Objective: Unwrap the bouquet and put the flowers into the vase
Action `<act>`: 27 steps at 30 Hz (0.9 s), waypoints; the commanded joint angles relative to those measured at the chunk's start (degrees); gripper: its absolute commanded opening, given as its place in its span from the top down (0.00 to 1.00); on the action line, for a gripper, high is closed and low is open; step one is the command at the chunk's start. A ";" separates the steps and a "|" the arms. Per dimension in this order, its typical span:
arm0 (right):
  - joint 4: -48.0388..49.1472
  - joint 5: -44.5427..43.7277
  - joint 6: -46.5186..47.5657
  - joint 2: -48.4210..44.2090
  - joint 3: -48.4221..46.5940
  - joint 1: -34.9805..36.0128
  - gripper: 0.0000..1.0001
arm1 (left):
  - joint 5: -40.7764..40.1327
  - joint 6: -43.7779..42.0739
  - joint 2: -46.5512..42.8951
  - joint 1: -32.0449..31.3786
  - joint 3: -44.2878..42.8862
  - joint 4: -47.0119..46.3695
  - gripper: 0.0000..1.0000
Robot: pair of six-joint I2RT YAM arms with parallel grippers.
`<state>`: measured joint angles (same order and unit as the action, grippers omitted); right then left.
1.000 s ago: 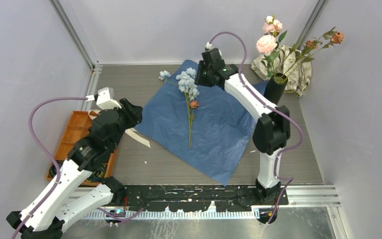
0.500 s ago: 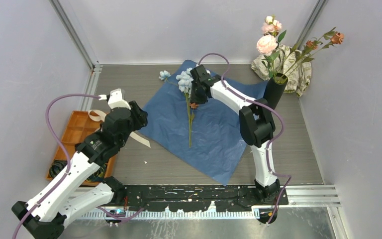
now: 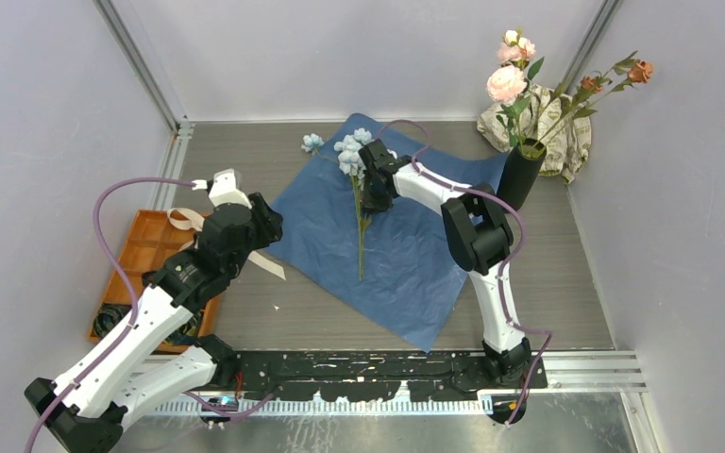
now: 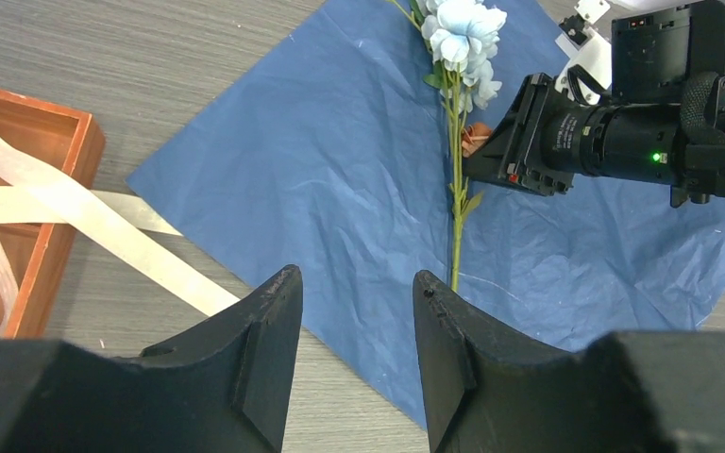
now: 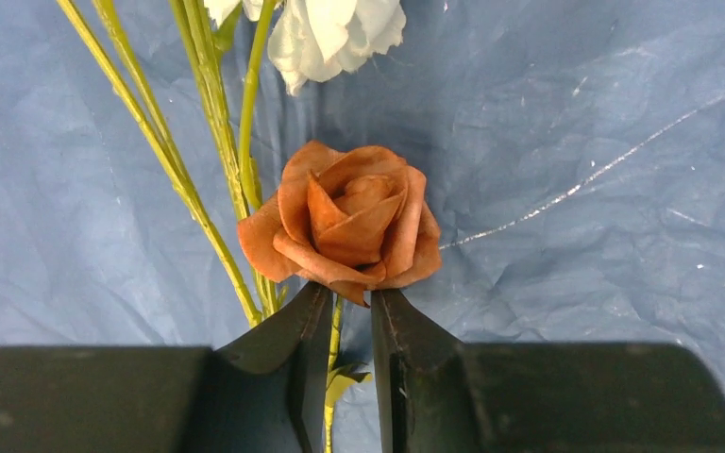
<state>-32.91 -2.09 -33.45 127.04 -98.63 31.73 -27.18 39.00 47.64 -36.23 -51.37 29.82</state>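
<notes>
The blue paper sheet (image 3: 406,255) lies unwrapped and flat on the table. On it rest pale blue flowers (image 3: 352,151) on a long green stem (image 3: 360,241), with a small rust-orange rose (image 5: 349,222) beside them. My right gripper (image 5: 349,294) is low over the sheet just under the rose head. Its jaws stand narrowly apart with the rose's thin stem between them. The black vase (image 3: 521,175) at the back right holds pink (image 3: 506,83) and rust (image 3: 639,71) blooms. My left gripper (image 4: 357,278) hovers open and empty over the paper's left edge.
A cream ribbon (image 4: 104,231) trails from the orange wooden tray (image 3: 146,250) on the left onto the table. A beige patterned cloth (image 3: 571,142) sits behind the vase. Grey walls close in at the back and on both sides.
My right gripper dropped from above the blue blooms down to the rust rose, and its jaws narrowed around the stem. The left arm shifted slightly right.
</notes>
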 commanded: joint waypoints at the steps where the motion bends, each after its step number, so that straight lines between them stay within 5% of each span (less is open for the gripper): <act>1: 1.90 -0.67 -1.03 0.33 -0.73 0.27 0.73 | -0.08 0.63 -0.44 0.40 0.12 -2.94 0.52; 14: 1.48 -1.95 -1.71 0.74 -1.29 0.27 0.90 | 0.75 0.63 -0.40 0.80 1.15 -3.68 0.53; 27: -3.65 -10.60 3.23 -18.84 -1.11 0.24 0.99 | 2.33 0.99 0.38 0.84 1.76 -4.47 0.53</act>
<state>-35.75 -7.09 -32.99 121.67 -98.37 31.77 -25.41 39.07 47.77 -35.75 -49.52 28.95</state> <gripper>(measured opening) 0.063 0.476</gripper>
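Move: The right hand is already down at the rose, its bloom some 3 cm ahead and level, the stem between the parted fingertips. Blue flower heads lie about 13 cm ahead and 4 cm left, their stems running back just left of the rose; the vase stands roughly 28 cm right and 2 cm ahead. From the left hand the rose is about 19 cm ahead, 20 cm right and 22 cm below. The right fingers close and pinch the rose's stem under the bloom, then lift about 4 cm, drifting slightly right. ##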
